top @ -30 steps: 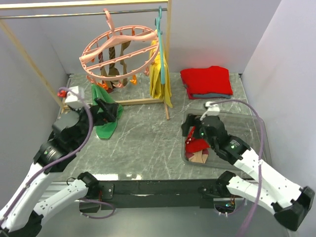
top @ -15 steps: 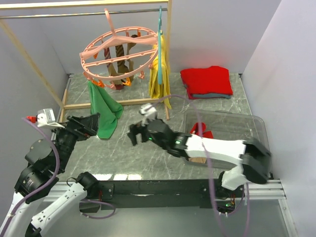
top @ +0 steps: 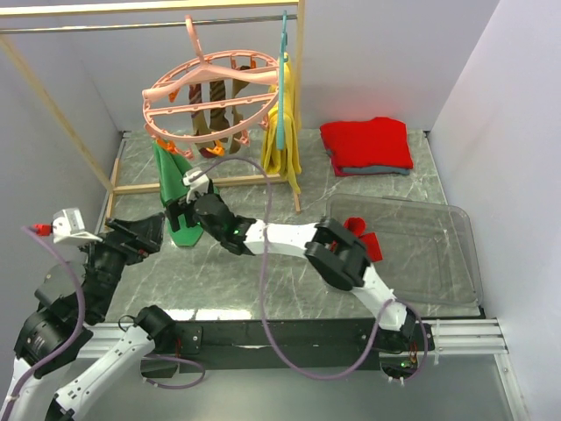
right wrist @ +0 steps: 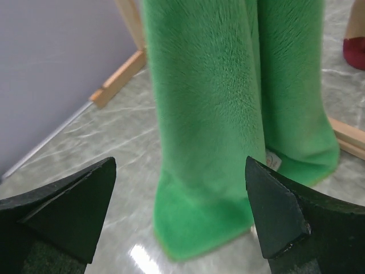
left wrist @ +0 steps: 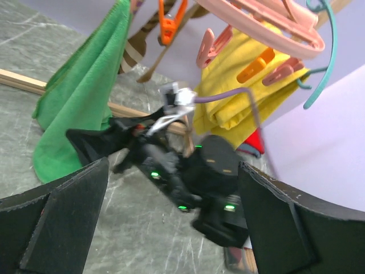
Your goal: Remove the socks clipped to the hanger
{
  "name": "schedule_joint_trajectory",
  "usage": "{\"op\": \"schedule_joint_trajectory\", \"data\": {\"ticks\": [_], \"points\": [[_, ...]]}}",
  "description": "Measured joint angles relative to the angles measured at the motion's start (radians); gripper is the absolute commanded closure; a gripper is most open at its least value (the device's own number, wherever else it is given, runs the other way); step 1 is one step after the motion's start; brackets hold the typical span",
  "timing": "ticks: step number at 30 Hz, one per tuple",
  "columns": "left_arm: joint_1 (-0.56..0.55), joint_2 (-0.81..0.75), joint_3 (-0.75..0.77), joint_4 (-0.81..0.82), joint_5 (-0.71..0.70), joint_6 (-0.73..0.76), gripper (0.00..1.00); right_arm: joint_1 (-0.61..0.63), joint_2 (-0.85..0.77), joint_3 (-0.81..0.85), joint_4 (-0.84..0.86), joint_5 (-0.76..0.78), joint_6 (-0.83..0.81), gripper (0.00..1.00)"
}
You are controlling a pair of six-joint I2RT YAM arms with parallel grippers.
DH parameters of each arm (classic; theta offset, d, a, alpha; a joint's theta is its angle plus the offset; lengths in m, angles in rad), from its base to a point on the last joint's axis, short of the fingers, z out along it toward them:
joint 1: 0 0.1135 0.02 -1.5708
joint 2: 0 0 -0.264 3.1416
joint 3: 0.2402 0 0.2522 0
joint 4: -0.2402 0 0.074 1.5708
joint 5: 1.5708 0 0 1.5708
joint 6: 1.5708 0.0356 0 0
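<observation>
The salmon-pink ring hanger [top: 175,86] hangs from the rail at the back left. Brown-and-tan striped socks [top: 213,110] dangle from its clips; the left wrist view shows one sock [left wrist: 141,47] beside an orange clip [left wrist: 169,21] under the hanger [left wrist: 268,23]. Red socks [top: 362,237] lie in the clear tray [top: 438,254], partly behind my right arm. My right gripper [top: 181,214] [right wrist: 179,165] is stretched far left and stands open, nothing between its fingers, right in front of the green cloth [right wrist: 222,114]. My left gripper [top: 147,231] [left wrist: 174,171] is open and empty, held higher up.
A green cloth [top: 180,197] hangs from the hanger to the tabletop. A yellow cloth [top: 282,132] hangs on a thin teal hanger [top: 281,79]. A folded red garment [top: 366,145] lies at the back right. The wooden rack's base bar [top: 219,182] crosses behind the grippers.
My right arm swung from the tray across the table to the green cloth on the left. My left arm drew back toward the near left. The hanger rocked slightly.
</observation>
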Motion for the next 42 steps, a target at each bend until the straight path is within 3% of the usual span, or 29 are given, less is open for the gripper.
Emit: {"op": "schedule_joint_trajectory", "data": {"ticks": [5,7,8,9,11,12,15,18,22,29,35,42], "points": [[0.0,-0.036,-0.002,-0.019,-0.026,-0.045,0.01,-0.011,0.17,0.151,0.017,0.016,0.0,0.06],[0.0,-0.042,-0.001,-0.029,-0.038,-0.063,0.01,-0.015,0.22,0.206,0.016,0.019,0.001,0.14],[0.0,-0.044,-0.001,-0.036,-0.042,-0.07,0.01,-0.017,0.238,0.225,0.015,0.019,0.003,0.22],[0.0,-0.046,-0.001,-0.042,-0.044,-0.074,0.01,-0.017,0.249,0.241,0.013,0.021,0.006,0.38],[0.0,-0.048,0.0,-0.053,-0.051,-0.076,0.01,-0.018,0.277,0.29,0.008,0.026,0.009,0.56],[0.0,-0.048,0.001,-0.058,-0.057,-0.077,0.01,-0.02,0.289,0.315,0.002,0.029,0.014,0.71],[0.0,-0.047,0.01,-0.073,-0.075,-0.074,0.01,-0.021,0.303,0.365,-0.011,0.039,0.024,0.9],[0.0,-0.047,0.032,-0.084,-0.093,-0.07,0.01,-0.021,0.303,0.379,-0.016,0.029,0.039,0.99],[0.0,-0.047,0.041,-0.084,-0.094,-0.069,0.01,-0.011,0.265,0.29,-0.013,0.009,0.041,1.0],[0.0,-0.043,0.055,-0.108,-0.093,-0.07,0.02,0.056,0.06,0.019,-0.03,-0.05,0.032,1.0],[0.0,-0.042,0.113,-0.121,-0.094,-0.07,0.02,0.129,-0.184,-0.161,-0.035,-0.168,0.046,1.0],[0.0,-0.036,0.127,-0.113,-0.068,-0.069,0.02,0.128,-0.344,-0.338,-0.04,-0.312,0.084,1.0]]}}
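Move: The green sock hangs just ahead of the open right hand, its middle about 6 cm forward, 4 cm left and 4 cm above; the fingers face its lower part. From that hand the brown socks hang some 26 cm ahead, 6 cm right and slightly higher, the yellow cloth about 23 cm ahead and 24 cm right. For the left hand, the green sock is roughly 22 cm ahead, 3 cm left and 12 cm lower. The right fingers shut on the lower part of the green sock after reaching some 5 cm forward and as far left while dipping, then keep their pinch and draw back about 20 cm towards the robot, rising late and turning some 25 degrees counter-clockwise. The left hand, open and empty, eases about 4 cm left and back, rising slightly. ##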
